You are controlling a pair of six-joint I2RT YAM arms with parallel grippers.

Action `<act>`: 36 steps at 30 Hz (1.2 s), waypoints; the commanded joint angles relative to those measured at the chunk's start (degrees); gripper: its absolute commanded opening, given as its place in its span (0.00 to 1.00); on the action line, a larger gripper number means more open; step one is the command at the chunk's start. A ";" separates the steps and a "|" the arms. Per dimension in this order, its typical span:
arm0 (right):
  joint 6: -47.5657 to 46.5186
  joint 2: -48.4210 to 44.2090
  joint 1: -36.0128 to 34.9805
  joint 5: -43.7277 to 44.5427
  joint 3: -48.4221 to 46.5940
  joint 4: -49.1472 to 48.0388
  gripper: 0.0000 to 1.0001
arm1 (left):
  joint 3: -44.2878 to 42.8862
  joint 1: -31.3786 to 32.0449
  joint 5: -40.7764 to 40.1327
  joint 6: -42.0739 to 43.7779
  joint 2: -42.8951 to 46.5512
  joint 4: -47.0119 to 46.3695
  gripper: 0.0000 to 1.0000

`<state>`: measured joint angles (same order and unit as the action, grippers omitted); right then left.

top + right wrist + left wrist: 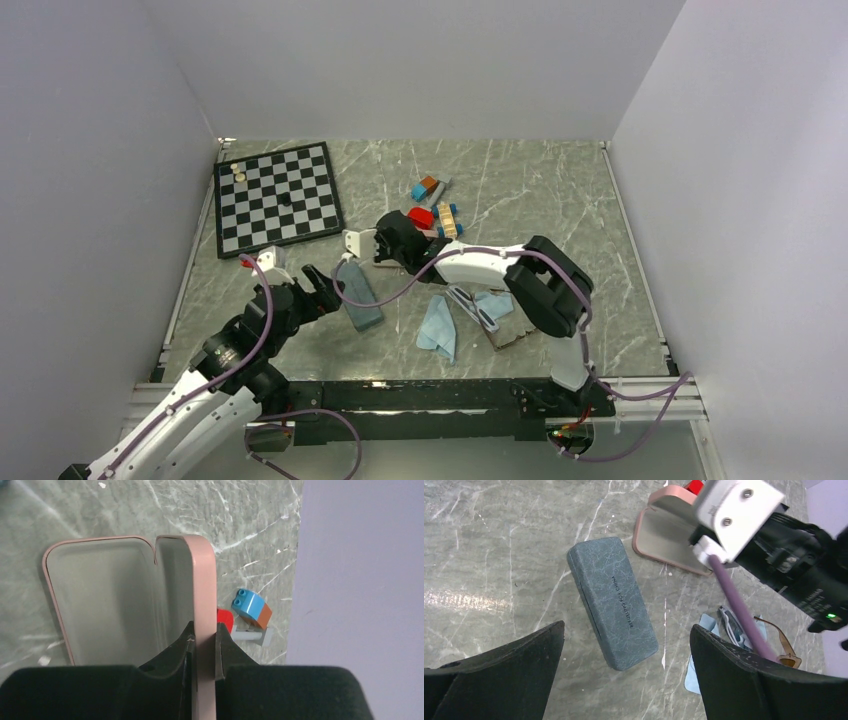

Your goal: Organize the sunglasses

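Note:
The pale white-grey sunglasses [474, 305] lie folded on a light blue cloth [497, 303] at the table's middle right. The reddish-brown pair [512, 335] lies just nearer, partly under my right arm. Both show at the right edge of the left wrist view, the pale pair [730, 628] and the brown pair [782, 649]. My right gripper [204, 630] is shut on the raised lid edge of the open pink case [120, 595], also seen from above [355, 243]. My left gripper [626, 629] hangs open over the closed slate-blue case [613, 602], touching nothing.
A chessboard [278, 195] with a few pieces lies at the far left. Toy blocks [432, 188] and a red toy shovel sit behind the right gripper. A second blue cloth [438, 328] lies near the front. White walls enclose the table.

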<state>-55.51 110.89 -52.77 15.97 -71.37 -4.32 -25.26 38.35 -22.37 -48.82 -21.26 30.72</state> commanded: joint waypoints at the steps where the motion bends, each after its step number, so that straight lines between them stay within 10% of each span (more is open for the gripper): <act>1: -3.54 3.95 1.10 -0.06 -0.01 -9.48 0.00 | -0.80 0.15 -0.99 -0.79 -0.53 -0.41 0.99; 36: 2.63 2.93 3.64 -0.43 1.68 -15.31 0.43 | -4.14 0.08 -1.26 0.74 -0.65 1.29 0.99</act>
<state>-53.54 115.11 -49.71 15.16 -70.26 -16.21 -27.51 38.35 -23.00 -47.88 -22.48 32.08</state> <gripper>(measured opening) 0.420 0.993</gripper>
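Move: My right hand is still pinching the upper rim of the pink case's far half. The open case's middle lies about 3 cm back, 2 cm to the right and 6 cm below that hand. From the same hand, the red block is some 3 cm ahead and 5 cm right, the blue-orange block 9 cm ahead and 6 cm right, and the grey case 16 cm back and 8 cm left. From my left hand, the pink case is roughly 16 cm ahead and 17 cm right. With the pink rim pinched in my right hand, I push it forward about 2 cm and down 1 cm or so, towards the red block, to lean the upright half away from me. There I let go, opening the fingers to a bit under half while the hand creeps another 1 cm forward and rolls slightly, its fingers staying around the rim. ##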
